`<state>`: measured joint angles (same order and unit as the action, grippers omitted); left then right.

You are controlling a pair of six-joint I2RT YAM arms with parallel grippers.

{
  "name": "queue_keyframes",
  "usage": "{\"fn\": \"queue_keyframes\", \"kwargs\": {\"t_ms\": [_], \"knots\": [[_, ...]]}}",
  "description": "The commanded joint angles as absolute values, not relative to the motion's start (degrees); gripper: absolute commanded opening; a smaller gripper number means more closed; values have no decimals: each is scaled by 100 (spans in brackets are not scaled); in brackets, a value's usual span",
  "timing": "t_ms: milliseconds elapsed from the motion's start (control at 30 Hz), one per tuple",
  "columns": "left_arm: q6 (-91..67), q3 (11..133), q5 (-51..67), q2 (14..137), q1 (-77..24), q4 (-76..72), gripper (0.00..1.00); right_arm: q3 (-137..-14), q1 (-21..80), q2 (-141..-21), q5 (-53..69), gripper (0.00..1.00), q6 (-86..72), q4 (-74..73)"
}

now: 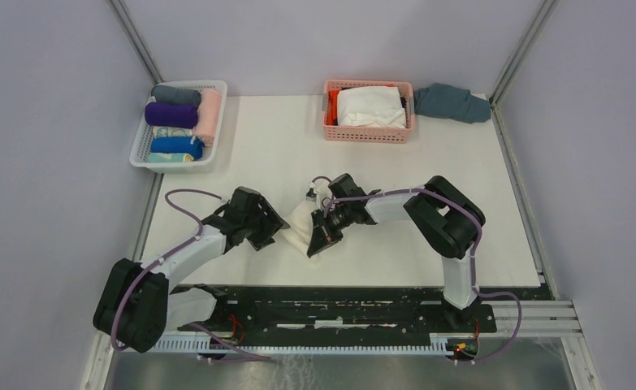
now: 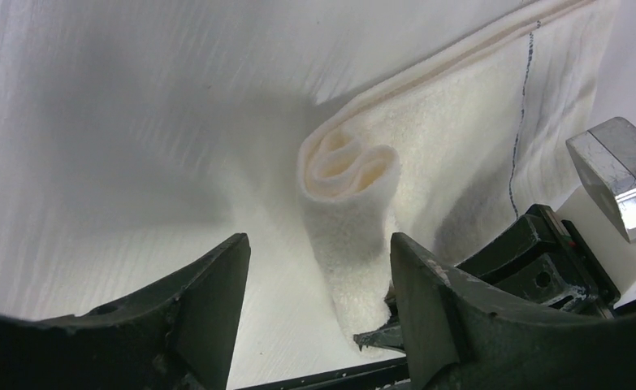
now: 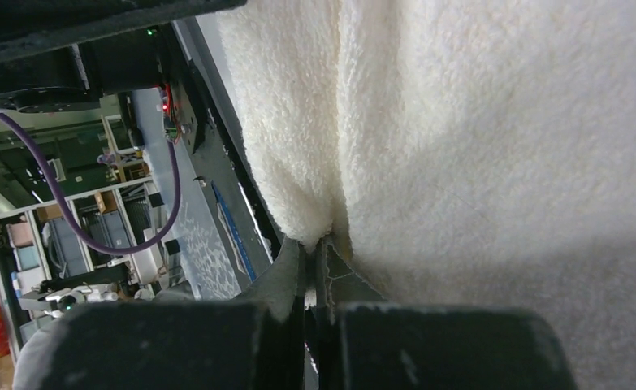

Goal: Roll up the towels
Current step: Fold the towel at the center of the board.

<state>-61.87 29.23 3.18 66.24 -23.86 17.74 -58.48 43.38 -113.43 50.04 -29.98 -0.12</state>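
Observation:
A cream-white towel [image 1: 300, 226] lies partly rolled in the middle of the table, between my two grippers. In the left wrist view its rolled end [image 2: 348, 162] faces the camera, with the flat part stretching back right. My left gripper [image 2: 318, 272] is open, and the lower end of the roll sits loose between its fingers, near the right one. My right gripper [image 3: 314, 248] is shut on a fold of the cream-white towel [image 3: 477, 122]. In the top view the left gripper [image 1: 279, 233] is just left of the towel, the right gripper [image 1: 319, 242] at its near right corner. A deep purple towel [image 1: 170, 114] lies rolled in the white basket.
The white basket [image 1: 139, 151] at the back left holds several rolled towels. A pink basket [image 1: 369, 134] at the back holds a white cloth with orange fabric. A teal-grey cloth [image 1: 452, 102] lies beside it at the back right. The table's front edge runs just behind the arm bases.

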Motion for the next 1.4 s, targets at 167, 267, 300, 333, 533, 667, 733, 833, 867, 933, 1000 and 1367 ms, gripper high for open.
{"fn": "queue_keyframes", "kwargs": {"t_ms": [167, 267, 300, 333, 533, 667, 733, 833, 867, 933, 1000, 1367], "knots": [[-5975, 3370, -113, 7409, -2373, 1227, 52, -5908, 4257, -11294, 5336, 1, -3033, 159], [-5973, 3392, -44, 7574, -2376, 1175, 39, -5970, 4266, -11178, 5084, 3, -2802, -195], [-5973, 3399, -41, 7587, -2375, 1176, 34, -5978, 4269, -11115, 4959, 5, -2717, -305], [-5968, 3402, -44, 7586, -2374, 1192, 27, -6000, 4283, -11031, 4807, 7, -2618, -472], [-6013, 3578, -54, 7626, -2373, 1613, 3, -6111, 4789, -10079, 2891, 31, -1818, -1573], [-6161, 3595, 38, 7629, -2373, 1774, 3, -6233, 5480, -9473, 903, 48, -1448, -2017], [-6254, 3587, 106, 7629, -2383, 1822, 3, -6240, 5813, -9317, 119, 51, -1357, -2041], [-6427, 3553, 181, 7577, -2384, 1858, 3, -6246, 6318, -9205, -777, 55, -1254, -1955], [-6472, 3547, 186, 7559, -2378, 1863, 3, -6241, 6425, -9205, -1045, 56, -1208, -1893], [-6568, 3525, 182, 7498, -2383, 1868, 3, -6270, 6744, -9257, -1593, 58, -1132, -1761], [-6625, 3529, 172, 7444, -2385, 1892, 3, -6323, 7063, -9421, -2043, 58, -1044, -1642], [-6739, 3504, 116, 7409, -2391, 1969, 3, -6887, 7705, -10565, -3274, 57, -649, -1447]]}}
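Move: The rolled edge's left end lies about 3 cm ahead of the left hand, 2 cm to its right and 2 cm below. From the same hand, the roll's near end is some 5 cm back and 10 cm right, and the flat towel part is centred about 5 cm ahead and 13 cm right, a little below. The right hand already pinches the near end, whose middle is about 1 cm back, 1 cm left and 1 cm below; the flat part is roughly 9 cm ahead, 3 cm left, slightly below. Forward and down by about 2 cm each, the left hand closes its open fingers on the roll's left end and then keeps that pinch. As it takes hold, the right hand opens and lets go of the near end, rises about 5 cm while swinging from pointing left to pointing down and forward, some 70 degrees, then sinks halfway back with open fingers around that same end. ##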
